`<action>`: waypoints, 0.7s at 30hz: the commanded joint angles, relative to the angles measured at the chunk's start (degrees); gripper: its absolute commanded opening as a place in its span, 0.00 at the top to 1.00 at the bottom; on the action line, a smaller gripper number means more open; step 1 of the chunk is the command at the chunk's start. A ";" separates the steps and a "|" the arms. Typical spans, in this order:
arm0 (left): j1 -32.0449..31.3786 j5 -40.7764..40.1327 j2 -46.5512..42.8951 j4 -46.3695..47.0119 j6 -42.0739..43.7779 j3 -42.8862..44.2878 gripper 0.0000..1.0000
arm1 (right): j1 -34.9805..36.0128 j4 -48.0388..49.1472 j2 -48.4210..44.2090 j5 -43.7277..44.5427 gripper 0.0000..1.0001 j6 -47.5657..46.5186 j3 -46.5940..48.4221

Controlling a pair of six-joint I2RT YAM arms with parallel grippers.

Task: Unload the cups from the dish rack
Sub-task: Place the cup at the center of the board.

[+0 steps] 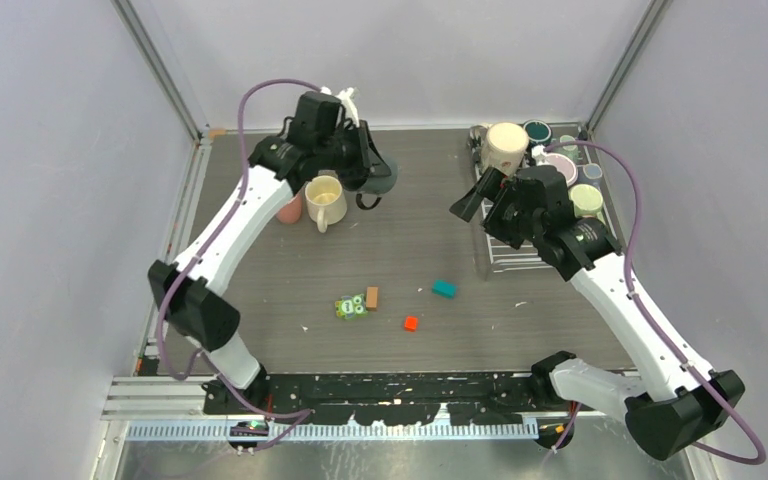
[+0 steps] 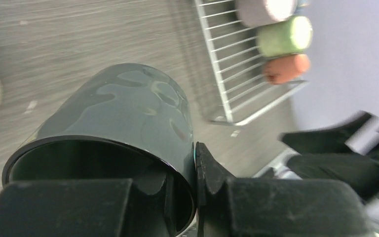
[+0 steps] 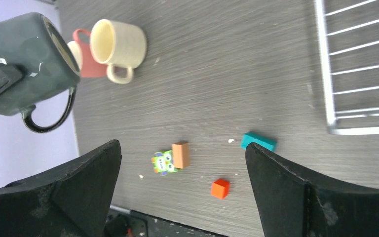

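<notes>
My left gripper is shut on the wall of a dark teal cup, one finger inside the rim and one outside; the cup hangs above the far table. On the table beside it stand a cream cup and a pink cup. My right gripper stands wide open and empty at the left edge of the dish rack. In the rack are a cream cup, a dark teal one, a mauve one and a pale green one.
Small toy blocks lie mid-table: a teal one, a red one, a tan one and a green owl-faced one. Grey walls close in the table on the left, back and right.
</notes>
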 commanded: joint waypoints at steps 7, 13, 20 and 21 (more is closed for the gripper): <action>-4.90 -22.02 19.62 -17.77 18.97 20.54 1.00 | -0.02 -7.99 -3.75 11.26 0.00 -2.47 4.19; -5.73 -28.07 30.44 -23.14 22.63 30.98 1.00 | -0.05 -9.99 -3.89 11.13 0.00 -2.60 5.86; -5.71 -29.96 37.32 -24.08 24.07 34.77 1.00 | 0.01 -12.21 -4.74 11.65 0.00 -3.38 6.87; -5.71 -29.97 37.96 -23.98 24.07 34.74 1.00 | -0.02 -12.35 -4.93 11.73 0.00 -3.35 6.89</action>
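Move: The left hand, already pinching the dark grey cup by its wall, is taking it to a clear spot on the board about 8 cm ahead, 1 cm to the left and some 28 cm below. The cream mug stands about 5 cm ahead and 11 cm left of the hand, 27 cm down; the pink cup is also 5 cm ahead but 20 cm left, equally low. From the right hand the spot lies roughly 14 cm ahead, 19 cm left and 22 cm below. Down and forward goes the left hand, fast at first and then easing: about 18 cm lower and 8 cm farther out, towards the clear board just right of the cream mug. Its wrist rolls some 45 degrees, bringing the rightward-slanting fingers to point mostly down, their pinch on the grey cup kept. The open, empty right hand backs off to the right towards the rack. ##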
